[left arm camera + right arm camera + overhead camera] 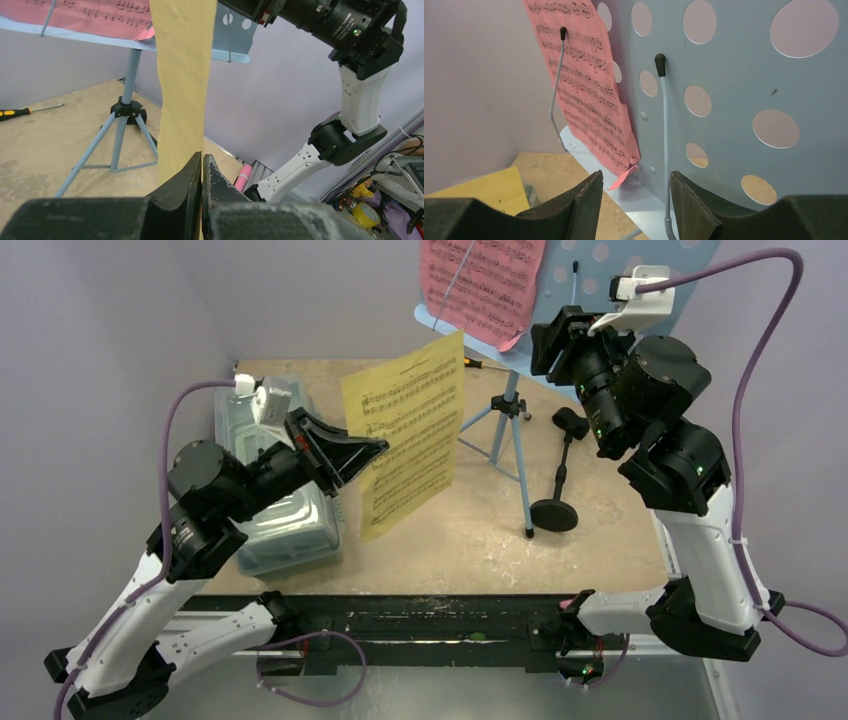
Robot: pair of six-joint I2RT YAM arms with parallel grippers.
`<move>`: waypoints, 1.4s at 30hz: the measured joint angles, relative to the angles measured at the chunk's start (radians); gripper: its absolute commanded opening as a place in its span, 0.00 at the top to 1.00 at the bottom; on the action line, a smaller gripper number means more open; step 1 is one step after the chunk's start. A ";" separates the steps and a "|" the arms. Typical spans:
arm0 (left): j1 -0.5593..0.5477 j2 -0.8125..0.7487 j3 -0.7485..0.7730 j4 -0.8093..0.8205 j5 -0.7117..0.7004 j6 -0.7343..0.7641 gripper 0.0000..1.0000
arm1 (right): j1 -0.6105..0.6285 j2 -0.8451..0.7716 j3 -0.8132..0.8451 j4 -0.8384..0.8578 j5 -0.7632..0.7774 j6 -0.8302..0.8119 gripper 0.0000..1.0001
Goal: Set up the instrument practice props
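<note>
The light blue perforated music stand (pixel 648 262) rises on its tripod (pixel 509 412) at the back of the table. A pink sheet-music page (pixel 482 282) rests on its ledge under a wire arm. My left gripper (pixel 374 448) is shut on the edge of a yellow page (pixel 410 435), holding it upright in the air left of the tripod. My right gripper (pixel 552 338) is open just in front of the stand's desk, and the second wire arm (pixel 664 130) stands between its fingers, close to the right one. The black round-based mic stand (pixel 555 512) is beside the tripod. The pink toy microphone (pixel 243 177) lies by the right arm's base.
A clear lidded plastic box (pixel 285 520) sits under the left arm at the table's left. A yellow-and-black-handled tool (pixel 474 363) lies at the back, behind the tripod. Purple walls close in the back and both sides.
</note>
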 measured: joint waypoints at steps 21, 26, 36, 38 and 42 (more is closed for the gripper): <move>0.000 0.406 0.442 0.051 0.056 0.163 1.00 | 0.001 -0.050 -0.154 0.188 0.107 -0.086 1.00; 0.000 0.482 0.546 0.061 0.053 0.218 1.00 | 0.001 -0.089 -0.227 0.268 0.098 -0.103 1.00; 0.000 0.574 0.637 0.090 0.059 0.315 1.00 | 0.000 -0.231 -0.462 0.531 0.022 -0.166 1.00; 0.000 0.600 0.654 0.104 0.059 0.323 1.00 | 0.000 -0.238 -0.478 0.558 0.009 -0.181 1.00; 0.000 0.649 0.677 0.147 0.058 0.336 1.00 | 0.000 -0.239 -0.491 0.581 0.005 -0.203 1.00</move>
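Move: The left hand already pinches the yellow sheet by its left side. The stand's right retaining arm, behind which that sheet goes, is about 24 cm to its right, 13 cm ahead and 13 cm higher. That arm's rod stands just 2 cm in front of the open right gripper, 1 cm to its right, reaching upward. The pink sheet on the tray is some 18 cm ahead of the left hand, 13 cm right and 15 cm above. Shut the right gripper on the right retaining arm after a nudge forward and right, then hold it pinched and ease it back about 2 cm, fingertips tipping up some 15 degrees. Meanwhile lift the left hand about 12 cm and carry it as far forward and right towards the tray, tipping its fingers up some 25 degrees and keeping hold of the yellow sheet. ##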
